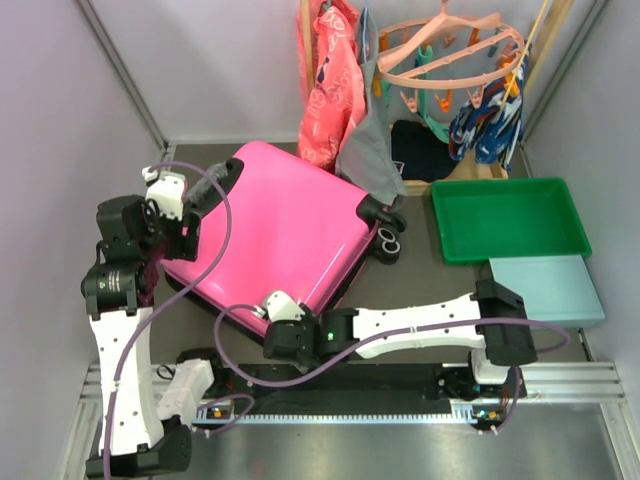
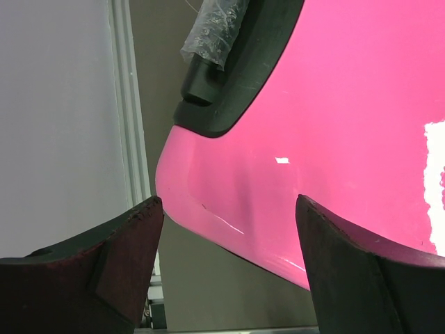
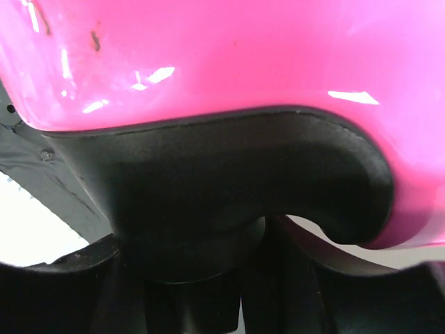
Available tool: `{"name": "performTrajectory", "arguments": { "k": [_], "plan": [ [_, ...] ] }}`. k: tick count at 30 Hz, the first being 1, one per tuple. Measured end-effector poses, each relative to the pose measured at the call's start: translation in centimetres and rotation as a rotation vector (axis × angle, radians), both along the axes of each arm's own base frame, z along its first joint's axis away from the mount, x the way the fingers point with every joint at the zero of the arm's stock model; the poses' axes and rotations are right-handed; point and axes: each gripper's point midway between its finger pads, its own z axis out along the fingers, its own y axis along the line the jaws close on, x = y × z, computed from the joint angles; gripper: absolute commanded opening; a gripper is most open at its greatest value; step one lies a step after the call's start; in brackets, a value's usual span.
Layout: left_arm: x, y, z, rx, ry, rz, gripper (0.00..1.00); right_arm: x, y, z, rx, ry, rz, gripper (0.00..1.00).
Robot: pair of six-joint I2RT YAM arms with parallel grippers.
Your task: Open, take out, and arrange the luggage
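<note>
The luggage (image 1: 290,225), a closed hot-pink hard-shell suitcase, lies flat and skewed on the table. My left gripper (image 1: 185,238) is at its left edge, open, and its jaws (image 2: 229,236) straddle a rounded pink corner (image 2: 229,209) without touching it. A black handle mount (image 2: 236,62) sits above. My right gripper (image 1: 268,325) is at the near corner. In the right wrist view the pink shell (image 3: 229,56) and a black wheel housing (image 3: 229,174) fill the frame. That gripper (image 3: 208,278) is shut on the black wheel stem below the housing.
A green plastic tray (image 1: 510,220) stands at the right, with a pale teal flat box (image 1: 545,290) in front of it. Clothes (image 1: 330,90) and a pink peg hanger (image 1: 450,50) hang at the back. Two black wheels (image 1: 388,243) stick out at the luggage's right corner. White walls close both sides.
</note>
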Motion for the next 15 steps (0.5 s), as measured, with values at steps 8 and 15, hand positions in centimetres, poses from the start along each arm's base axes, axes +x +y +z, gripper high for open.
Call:
{"name": "performTrajectory", "arguments": {
  "k": [8, 15],
  "plan": [
    [-0.1, -0.6, -0.1, -0.019, 0.006, -0.028, 0.81, 0.2, 0.2, 1.2, 0.007, -0.001, 0.023, 0.0],
    [-0.5, -2.3, 3.2, -0.055, -0.07, -0.105, 0.81, 1.2, 0.7, 7.6, 0.187, 0.01, 0.077, 0.0]
  ]
}}
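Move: My right fingers are already closed on the black wheel mount at the pink luggage's near corner. From this hand, the luggage's right-hand wheels stand about 20 cm ahead and 17 cm to the right, and the middle of its shell some 20 cm ahead and 3 cm left. From my left hand, open above the left corner, the gripped mount is about 18 cm back, 18 cm right and 18 cm lower; the plastic-wrapped handle lies roughly 12 cm ahead, 2 cm right and 14 cm lower. Keeping the black wheel mount pinched, I raise my right hand, slowly at first and then faster, about 7.5 cm nearly straight up, lifting the luggage's near corner and rolling the wrist some 10 degrees so its left side rises. My left hand, fingers still open, lifts about 3 cm above the left corner while drifting a couple of centimetres right. ##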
